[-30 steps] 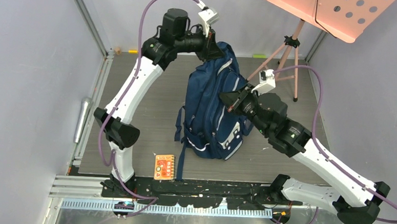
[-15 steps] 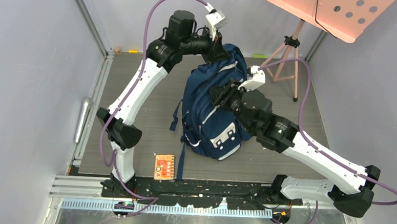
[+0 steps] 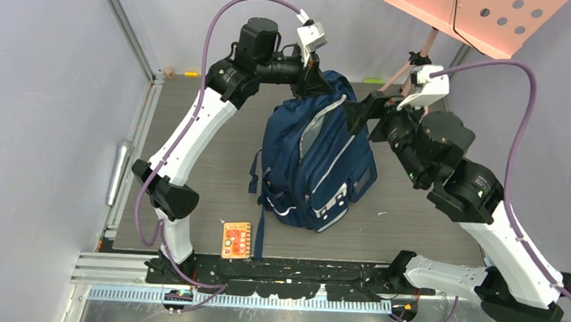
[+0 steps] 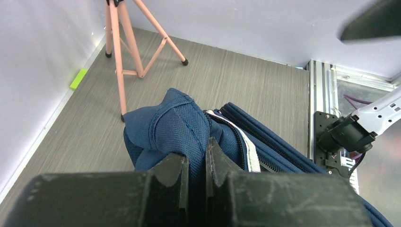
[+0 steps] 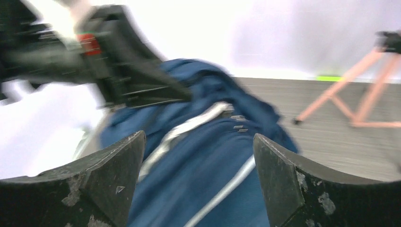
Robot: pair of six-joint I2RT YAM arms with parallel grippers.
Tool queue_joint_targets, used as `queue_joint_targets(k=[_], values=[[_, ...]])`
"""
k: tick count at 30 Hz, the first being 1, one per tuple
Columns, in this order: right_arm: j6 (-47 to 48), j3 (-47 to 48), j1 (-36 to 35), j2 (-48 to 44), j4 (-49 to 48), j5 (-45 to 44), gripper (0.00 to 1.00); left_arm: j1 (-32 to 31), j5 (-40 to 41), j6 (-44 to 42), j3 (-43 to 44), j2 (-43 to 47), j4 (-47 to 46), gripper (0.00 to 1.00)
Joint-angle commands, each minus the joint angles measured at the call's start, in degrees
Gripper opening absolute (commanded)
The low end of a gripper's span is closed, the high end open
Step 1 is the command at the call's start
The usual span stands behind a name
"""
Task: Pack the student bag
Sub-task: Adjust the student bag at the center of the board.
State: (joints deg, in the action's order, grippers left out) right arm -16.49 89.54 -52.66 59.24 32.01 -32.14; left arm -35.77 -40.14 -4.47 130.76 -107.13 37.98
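Observation:
The student bag (image 3: 319,170), a navy backpack with pale stripes, stands upright in the middle of the mat. My left gripper (image 3: 315,75) is shut on a fold of the bag's top fabric; in the left wrist view the blue cloth (image 4: 177,125) is pinched between the jaws of that gripper (image 4: 197,153). My right gripper (image 3: 360,115) hangs open beside the bag's upper right side, touching nothing. In the blurred right wrist view its gripper (image 5: 198,137) stands wide apart above the bag's front (image 5: 208,184).
A pink music stand (image 3: 467,15) on a tripod (image 3: 418,72) stands at the back right, close to the right arm. A small orange card (image 3: 236,239) lies near the front edge. A silver cylinder (image 3: 118,171) rests by the left rail.
My right gripper has opened and swung up and to the right, off the bag's front. The left gripper has held its grip and shifted slightly right; the bag now stands more upright.

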Motion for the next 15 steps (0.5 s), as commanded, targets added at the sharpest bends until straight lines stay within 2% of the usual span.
queue_joint_targets(k=[1,2,3,6,10,15], values=[[3.8,0.4,14.0,2.3,8.1,13.5,0.9,-0.2,-4.0,-2.7,0.6,5.8,-8.6,0.0],[3.4,-0.2,20.1,2.5,7.9,17.5,0.9,-0.2,-4.0,-2.7,0.4,5.9,-8.6,0.0],[3.6,-1.9,22.6,2.7,6.9,26.2,0.89,-0.2,-3.9,-2.7,0.2,6.0,-8.4,0.0],[6.0,-5.7,31.1,2.7,2.6,37.9,0.88,-0.2,-4.3,-2.7,0.2,6.4,-7.7,0.0],[10.2,-8.7,37.7,3.3,-4.9,51.8,0.88,-0.2,-4.4,-3.4,0.4,7.1,-6.1,0.0],[15.8,-7.0,41.7,6.8,-7.8,66.3,0.87,-0.3,-5.3,-4.3,0.4,7.3,-4.0,0.0]])
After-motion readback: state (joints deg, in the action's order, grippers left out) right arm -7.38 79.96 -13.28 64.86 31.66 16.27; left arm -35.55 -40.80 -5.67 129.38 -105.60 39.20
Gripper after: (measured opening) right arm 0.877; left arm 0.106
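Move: The free right hand goes for the student bag's upper right edge, about 9 cm ahead, 1 cm left and roughly 12 cm below; the left hand has that edge some 6 cm to its right, 2 cm back and 7 cm lower. From the right hand, the left gripper is about 10 cm ahead and 7 cm left, 5 cm lower, the bag's middle 5 cm ahead, 11 cm left and 25 cm down, and the tripod some 26 cm ahead, 13 cm right and 30 cm down. With its fingers staying wide open, the right hand swings forward and to its right around the high side of the bag, then drops towards the upper right edge and eases slightly back left, ending about 8 cm farther forward and 10 cm lower, with the fingers tipped down some 10 degrees and turned in towards the bag. Meanwhile the left hand stays almost in place and keeps the bag's top fabric pinched between its nearly closed fingers, holding the bag up. ##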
